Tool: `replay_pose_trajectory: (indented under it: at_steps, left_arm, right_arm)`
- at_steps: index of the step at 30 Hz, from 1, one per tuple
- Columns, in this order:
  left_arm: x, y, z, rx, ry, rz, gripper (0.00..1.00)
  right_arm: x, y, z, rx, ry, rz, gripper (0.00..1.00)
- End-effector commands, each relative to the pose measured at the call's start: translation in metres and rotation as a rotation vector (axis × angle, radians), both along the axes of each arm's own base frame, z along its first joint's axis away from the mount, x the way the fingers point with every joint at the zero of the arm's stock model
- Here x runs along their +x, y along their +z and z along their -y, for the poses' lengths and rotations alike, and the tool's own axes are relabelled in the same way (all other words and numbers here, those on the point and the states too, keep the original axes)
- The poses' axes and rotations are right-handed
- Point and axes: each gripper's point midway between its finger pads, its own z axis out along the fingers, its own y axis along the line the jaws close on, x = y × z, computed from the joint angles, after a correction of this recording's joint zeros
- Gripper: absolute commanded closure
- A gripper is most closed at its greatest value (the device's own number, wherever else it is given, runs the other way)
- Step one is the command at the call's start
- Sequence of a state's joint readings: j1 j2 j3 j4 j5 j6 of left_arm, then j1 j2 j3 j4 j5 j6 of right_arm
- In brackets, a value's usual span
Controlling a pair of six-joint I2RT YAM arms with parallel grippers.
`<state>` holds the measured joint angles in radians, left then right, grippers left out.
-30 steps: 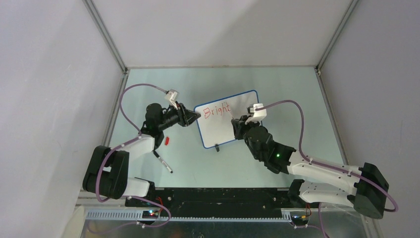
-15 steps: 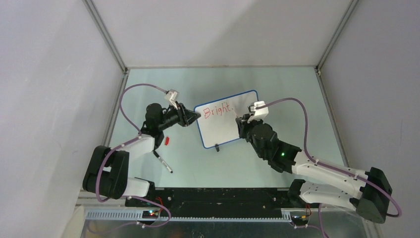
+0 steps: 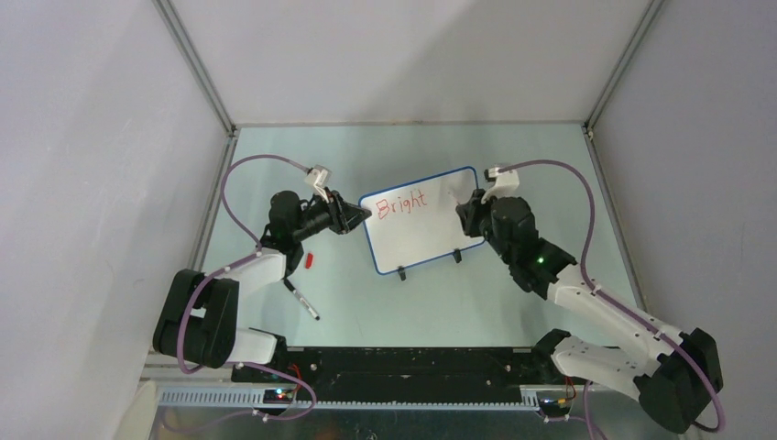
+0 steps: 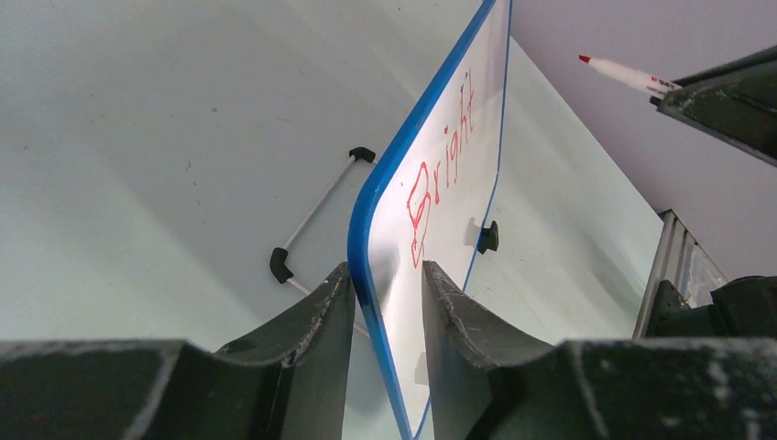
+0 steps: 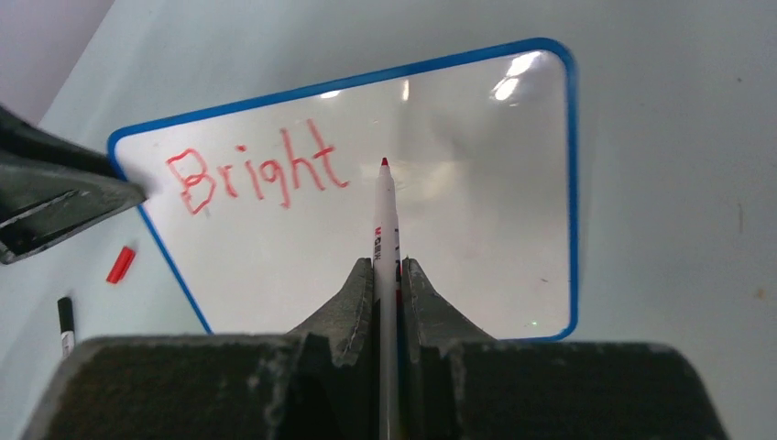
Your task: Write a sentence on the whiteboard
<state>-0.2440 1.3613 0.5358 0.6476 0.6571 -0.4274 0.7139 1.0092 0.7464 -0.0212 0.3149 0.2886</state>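
Note:
The whiteboard (image 3: 417, 240) stands tilted on its black clip feet (image 3: 401, 272) at mid-table. Of the sentence, only the red word "Bright" (image 3: 401, 203) shows, along the top line. My left gripper (image 3: 365, 214) is part open around the board's left blue rim (image 4: 366, 220), one finger on each side. My right gripper (image 3: 472, 215) hovers by the board's right edge, shut on a red-tipped white marker (image 5: 386, 229). The marker's tip (image 5: 384, 162) points just right of the word's "t" (image 5: 325, 165) and hangs off the surface, as the left wrist view shows (image 4: 623, 75).
A red marker cap (image 3: 310, 260) and a black pen (image 3: 302, 301) lie on the pale green table (image 3: 302, 165) left of the board, near my left arm. Grey walls close in the table on three sides.
My right arm has swung right and back towards the board's right edge, taking the marker along. The right clip foot now shows. Left gripper and board have not moved.

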Motion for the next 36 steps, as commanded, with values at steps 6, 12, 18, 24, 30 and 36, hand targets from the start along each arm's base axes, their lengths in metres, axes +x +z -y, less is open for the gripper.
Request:
replay_pose_trajectory:
  at_steps: [6, 12, 18, 24, 30, 36]
  left_arm:
    - [0.007, 0.014, 0.001, 0.000, 0.008, 0.055, 0.62]
    - [0.006, 0.016, 0.000, -0.007, 0.017, 0.067, 0.67]
    - [0.007, 0.017, -0.001, -0.013, 0.020, 0.068, 0.75]
    - [0.010, 0.013, 0.000, -0.008, 0.020, 0.055, 0.82]
    - [0.013, 0.006, 0.005, -0.006, -0.011, 0.023, 0.87]
    - [0.015, 0.004, 0.004, 0.005, -0.012, 0.011, 0.83]
  right_arm:
    - [0.006, 0.018, 0.011, 0.048, 0.051, -0.102, 1.00]
    - [0.006, 0.033, 0.010, 0.046, 0.068, -0.075, 1.00]
    - [0.012, 0.038, 0.030, 0.034, -0.021, -0.052, 1.00]
    - [0.012, 0.043, 0.038, 0.064, -0.039, -0.044, 1.00]
    - [0.005, 0.038, 0.013, 0.087, 0.091, -0.073, 1.00]
    - [-0.009, 0.027, -0.022, 0.057, 0.210, -0.092, 1.00]
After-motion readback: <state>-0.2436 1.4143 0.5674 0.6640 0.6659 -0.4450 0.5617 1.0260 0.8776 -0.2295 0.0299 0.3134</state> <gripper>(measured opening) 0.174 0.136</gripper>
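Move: The left hand's open fingers straddle the whiteboard's left edge, about 1 cm ahead and 1 cm right; the word "Bright" is roughly 8 cm right and 2 cm ahead, the red cap some 16 cm left, 8 cm back, 15 cm down. From the right hand, holding the marker, the blank spot after the word lies about 7 cm ahead, 4 cm left and 4 cm lower; "Bright" is 13 cm left, 5 cm ahead. The left fingers close onto the whiteboard's edge; the right hand swings about 4 cm right, then back left. ##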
